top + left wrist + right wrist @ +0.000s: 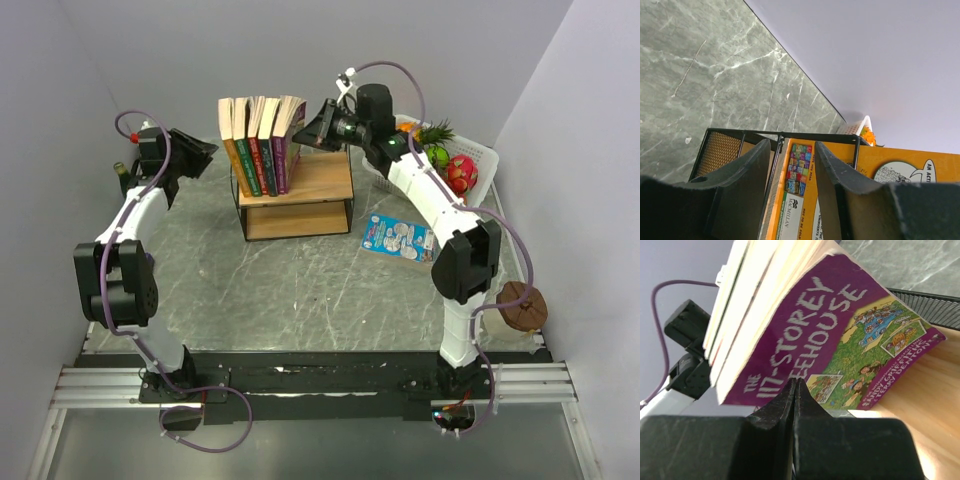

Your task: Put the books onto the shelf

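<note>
Several books [262, 145] stand upright in a row on the top board of the shelf [310, 185], leaning slightly. My right gripper [310, 128] is shut, with its tip against the cover of the outermost purple book [840, 325]. In the right wrist view the right gripper [795, 382] holds nothing, and the wooden board [930, 405] lies below. My left gripper [203, 155] hovers left of the row, open. In the left wrist view the left gripper [792, 145] frames the orange book [805, 200] and the shelf's wire frame [740, 132] beyond it. A pale patterned book [398, 238] lies flat on the table.
A white basket [480, 158] with fruit stands at the back right, close behind the right arm. A brown round object [522, 305] sits at the table's right edge. A small green thing [122, 172] stands at the left wall. Walls close in on three sides.
</note>
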`<state>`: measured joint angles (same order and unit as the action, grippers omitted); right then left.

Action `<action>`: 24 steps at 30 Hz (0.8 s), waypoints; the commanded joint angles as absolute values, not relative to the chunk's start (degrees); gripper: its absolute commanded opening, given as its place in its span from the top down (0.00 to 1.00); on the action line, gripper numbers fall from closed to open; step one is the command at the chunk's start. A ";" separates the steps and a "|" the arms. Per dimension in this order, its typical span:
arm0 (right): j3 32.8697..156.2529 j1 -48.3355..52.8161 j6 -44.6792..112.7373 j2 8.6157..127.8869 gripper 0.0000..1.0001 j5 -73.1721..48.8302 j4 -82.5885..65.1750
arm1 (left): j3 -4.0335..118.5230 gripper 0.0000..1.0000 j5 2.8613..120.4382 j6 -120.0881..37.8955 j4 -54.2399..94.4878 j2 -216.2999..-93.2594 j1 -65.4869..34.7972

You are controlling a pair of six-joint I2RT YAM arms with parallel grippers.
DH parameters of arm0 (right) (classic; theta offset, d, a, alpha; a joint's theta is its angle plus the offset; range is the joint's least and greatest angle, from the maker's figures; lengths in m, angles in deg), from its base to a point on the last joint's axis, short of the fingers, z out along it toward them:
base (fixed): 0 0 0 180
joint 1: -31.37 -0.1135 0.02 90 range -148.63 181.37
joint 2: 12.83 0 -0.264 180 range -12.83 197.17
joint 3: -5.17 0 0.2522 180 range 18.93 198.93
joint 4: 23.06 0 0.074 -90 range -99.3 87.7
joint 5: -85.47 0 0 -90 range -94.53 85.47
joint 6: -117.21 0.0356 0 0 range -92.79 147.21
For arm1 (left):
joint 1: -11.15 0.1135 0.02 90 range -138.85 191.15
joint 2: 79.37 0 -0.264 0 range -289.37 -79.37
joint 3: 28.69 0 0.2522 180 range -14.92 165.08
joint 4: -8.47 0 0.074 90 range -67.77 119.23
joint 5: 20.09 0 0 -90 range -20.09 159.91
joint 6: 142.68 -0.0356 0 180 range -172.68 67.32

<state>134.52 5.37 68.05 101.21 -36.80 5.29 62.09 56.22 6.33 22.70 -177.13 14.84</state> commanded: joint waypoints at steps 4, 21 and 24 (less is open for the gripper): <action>132.31 6.41 66.59 95.54 0.99 -35.64 2.83 | 61.37 0.53 55.23 5.95 21.52 -173.94 14.85; 100.25 6.14 57.72 68.31 0.63 -11.22 3.44 | 56.27 0.26 74.03 3.57 36.82 -163.93 18.53; 94.44 5.09 55.70 61.28 0.45 -7.62 3.62 | 55.21 0.19 78.34 4.10 39.71 -160.77 18.45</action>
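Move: The blue book still flat on the table lies about 23 cm to the right gripper's right, 9 cm back and some 32 cm below. Just off the right fingertips, the purple book's middle is 4 cm left, 3 cm ahead and 6 cm lower; the fruit basket is roughly 34 cm right, 11 cm ahead and 28 cm down. From the left gripper the blue book is about 48 cm right, 14 cm back, 22 cm below; the orange book is some 7 cm right, 3 cm back, 3 cm higher. Draw the right gripper away from the purple book, easing off at first and then swinging it right and back about 13 cm towards the blue book, turning it clockwise some 20 degrees and opening its shut fingers to nearly half. Late on, bring the left gripper left and back off the shelf's left side, turning it counter-clockwise and opening it wider. ##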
